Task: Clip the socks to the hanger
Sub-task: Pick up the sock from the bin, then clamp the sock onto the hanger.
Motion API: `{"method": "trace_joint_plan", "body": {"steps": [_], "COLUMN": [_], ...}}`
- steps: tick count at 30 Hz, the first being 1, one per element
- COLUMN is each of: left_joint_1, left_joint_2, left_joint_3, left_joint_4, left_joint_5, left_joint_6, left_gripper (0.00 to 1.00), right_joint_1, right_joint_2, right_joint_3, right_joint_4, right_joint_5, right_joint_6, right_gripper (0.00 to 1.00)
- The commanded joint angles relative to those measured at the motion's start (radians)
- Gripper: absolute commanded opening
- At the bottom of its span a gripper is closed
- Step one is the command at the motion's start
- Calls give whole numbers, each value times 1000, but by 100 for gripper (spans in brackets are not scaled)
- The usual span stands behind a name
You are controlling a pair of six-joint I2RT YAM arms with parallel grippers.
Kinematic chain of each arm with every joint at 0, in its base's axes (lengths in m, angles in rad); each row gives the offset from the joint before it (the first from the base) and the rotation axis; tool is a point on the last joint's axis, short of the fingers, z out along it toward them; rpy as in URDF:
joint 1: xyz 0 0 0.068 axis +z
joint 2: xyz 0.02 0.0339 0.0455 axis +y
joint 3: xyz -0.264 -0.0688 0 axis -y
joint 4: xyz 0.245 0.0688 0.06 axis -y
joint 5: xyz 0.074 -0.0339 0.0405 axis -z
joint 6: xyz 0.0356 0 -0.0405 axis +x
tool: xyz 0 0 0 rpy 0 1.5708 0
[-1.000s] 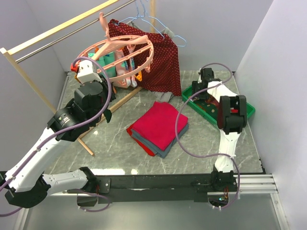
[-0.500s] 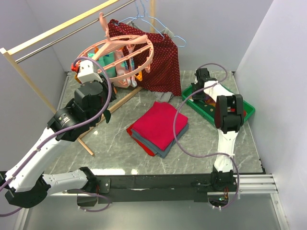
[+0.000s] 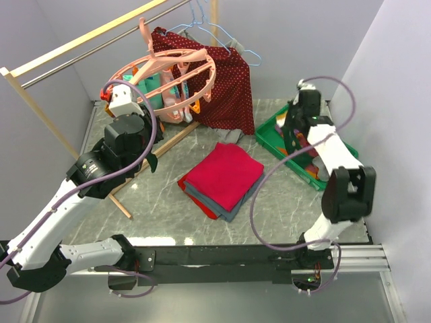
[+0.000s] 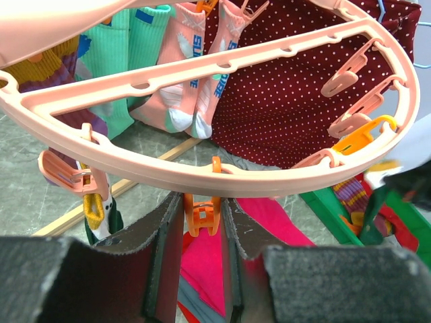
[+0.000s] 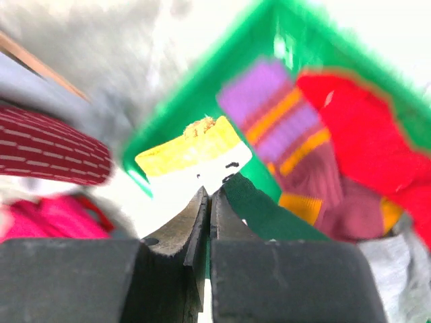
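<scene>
The pink round hanger (image 3: 202, 79) hangs from the rack at the back left, and its ring (image 4: 283, 180) fills the left wrist view. My left gripper (image 4: 202, 205) is shut on an orange clip (image 4: 201, 217) under that ring. Mint and pink socks (image 4: 188, 74) hang clipped behind, and a yellow, white and green sock (image 4: 98, 210) hangs at the left. My right gripper (image 5: 210, 195) is shut on a dark green sock (image 5: 269, 210) with a white and yellow cuff, above the green tray (image 3: 267, 138). Purple-striped, maroon and red socks (image 5: 316, 141) lie in the tray.
A folded red and grey cloth stack (image 3: 222, 178) lies mid-table. A dark red dotted garment (image 3: 229, 91) and light-blue wire hangers (image 3: 222, 30) hang at the back. A wooden rack (image 3: 87, 39) with its leg (image 3: 151, 158) stands at the left. Grey walls close in on both sides.
My right gripper has shut on the dark green sock and risen from the tray, its arm swinging up and to the right. The left arm has not moved.
</scene>
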Motion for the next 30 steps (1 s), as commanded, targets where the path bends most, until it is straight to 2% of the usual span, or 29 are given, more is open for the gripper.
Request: {"method": "trace_joint_plan", "body": {"steps": [1,5,8,9,10,13,18,22,26,30], "left_joint_1": [2,2,2,4,2,2,2,4,2,2], "left_joint_2": [-15,-15,-15,-18,-17,-17,-8,-14,-14,-15], "left_joint_3": [5,9,9,9,9,6,12,6,9,6], "left_joint_4": [8,13,16,19,22,31,33,45,44,45], "left_joint_5": [15,25,30,30,32,39,50,55,58,74], "left_joint_6": [14,15,17,20,18,21,18,15,12,3], "left_gripper": [1,1,1,1,1,1,1,1,1,1], "right_joint_1": [-10,-11,-11,-10,-10,8,97,255,372,473], "right_joint_2": [-140,-247,-350,-367,-382,-413,-450,-438,-374,-294], "right_joint_3": [-48,-78,-109,-129,-143,-181,-259,-299,-341,-307], "right_joint_4": [130,202,277,302,328,411,552,654,873,917], "right_joint_5": [-52,-190,-356,-394,-503,-615,-704,-738,-757,-738], "right_joint_6": [17,-8,5,18,63,141,227,305,442,485], "right_gripper": [0,0,0,0,0,0,0,0,0,0]}}
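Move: The right fingers hold the sock, green with a yellow-and-white cuff, above the green bin, whose middle is some 17 cm below them, 7 cm right and 3 cm back. The orange clip lies about 43 cm to the right hand's left, 19 cm back and 23 cm higher. The folded red pile is roughly 15 cm back and 23 cm left of that hand, 16 cm below. For the left hand, the clip is right between its fingertips. Up first, by some 17 cm, clear of the bin, then in an arc to the left and back (about 27 cm left, 16 cm back) over the red pile, the right hand carries the sock towards the orange clip. Its wrist swings round counter-clockwise and levels out, so the down-and-forward fingers end up pointing mostly left; they stay shut on the cuff. The left hand holds the clip in place. ##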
